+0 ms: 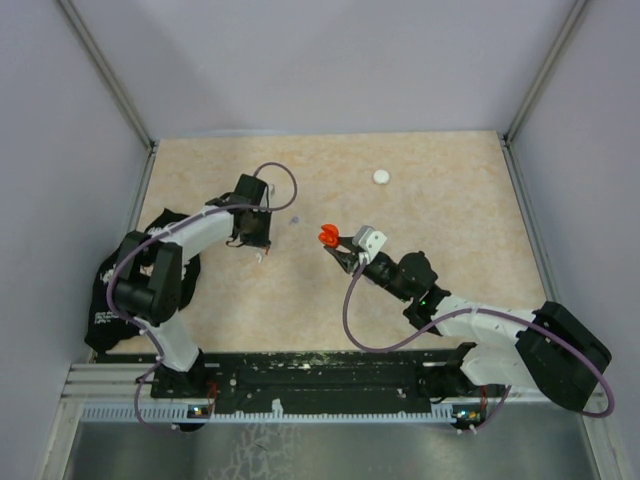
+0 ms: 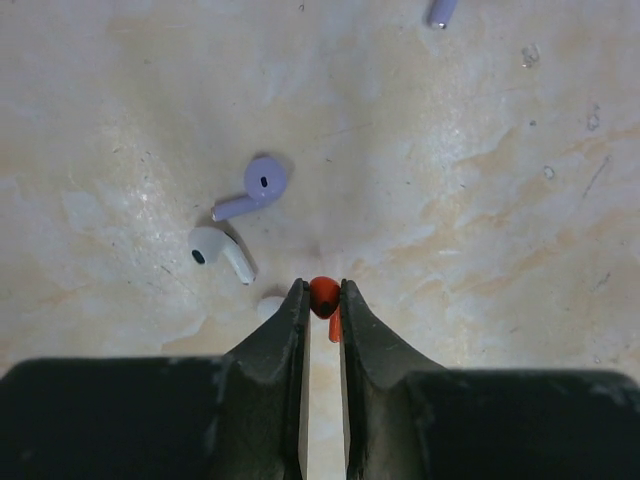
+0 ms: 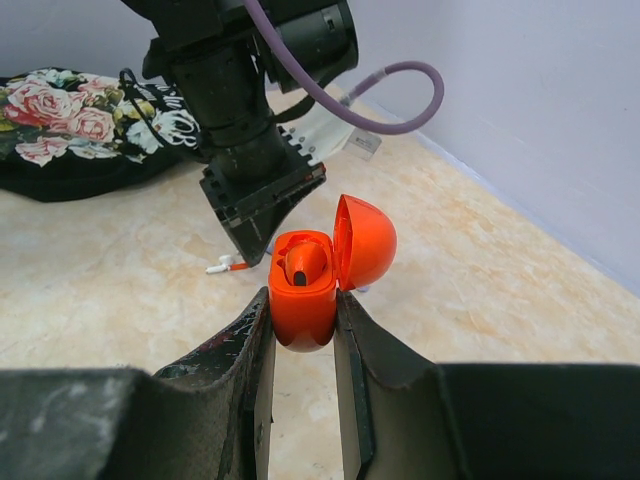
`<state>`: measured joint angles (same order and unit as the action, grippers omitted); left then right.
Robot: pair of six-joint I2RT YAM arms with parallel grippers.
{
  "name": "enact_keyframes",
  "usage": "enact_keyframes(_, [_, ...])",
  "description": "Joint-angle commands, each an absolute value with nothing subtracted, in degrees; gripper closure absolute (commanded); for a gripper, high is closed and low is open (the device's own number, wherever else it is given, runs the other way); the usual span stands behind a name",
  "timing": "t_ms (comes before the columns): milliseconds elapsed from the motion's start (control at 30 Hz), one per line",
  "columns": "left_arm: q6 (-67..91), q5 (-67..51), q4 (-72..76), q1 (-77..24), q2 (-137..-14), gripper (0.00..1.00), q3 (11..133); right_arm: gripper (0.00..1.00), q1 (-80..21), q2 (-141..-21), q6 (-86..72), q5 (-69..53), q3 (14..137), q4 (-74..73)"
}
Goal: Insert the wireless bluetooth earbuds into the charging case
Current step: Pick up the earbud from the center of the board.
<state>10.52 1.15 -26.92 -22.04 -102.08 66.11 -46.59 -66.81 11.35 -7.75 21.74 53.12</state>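
My right gripper point(image 3: 301, 297) is shut on the red charging case point(image 3: 300, 318) and holds it above the table with the lid point(image 3: 366, 240) hinged open. One red earbud point(image 3: 305, 262) sits in the case. In the top view the case point(image 1: 327, 236) hangs mid-table at the right gripper's point(image 1: 339, 251) tip. My left gripper point(image 2: 321, 291) is down at the table, with its jaws closed on a second red earbud point(image 2: 323, 297). A white earbud point(image 2: 215, 250) and a lilac earbud point(image 2: 262, 183) lie just ahead of it to the left. The left gripper point(image 1: 259, 250) is left of the case.
A white round case point(image 1: 381, 177) lies near the back of the table. Another lilac piece point(image 2: 440, 12) lies farther out. A black floral cloth point(image 3: 80, 130) is bunched beside the left arm at the table's left edge. Walls close in the table on three sides.
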Motion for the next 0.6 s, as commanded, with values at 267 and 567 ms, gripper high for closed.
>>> enact_keyframes(267, [11.1,-6.8,-13.9,-22.2,-84.7,0.92,56.0,1.00,-46.1,-64.0,10.0,-10.1,22.3,57.0])
enact_keyframes(567, [10.3,-16.2,-4.4,-22.1,-71.2,0.93,50.8,1.00,-46.2,-64.7,8.7,-12.0,24.8,56.2])
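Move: The orange earbud is already in the left fingers, just off the board. The open orange case it goes to is in the right fingertips, about 15 cm right of the left hand, some 8 cm back and 18 cm above. On the board, some 2 cm below the left hand, a purple earbud lies 4 cm ahead and 1 cm left, a white earbud 3 cm ahead and 3 cm left, and another white one 1 cm back and 2 cm left. Raise the left gripper some 11 cm off the board, gathering speed, and let it drift about 3 cm right, towards the orange case. Keep the orange earbud pinched and tilt the wrist roughly 30 degrees so the fingertips swing outward and to the right. Keep the right grip on the case, with only a small shift. ##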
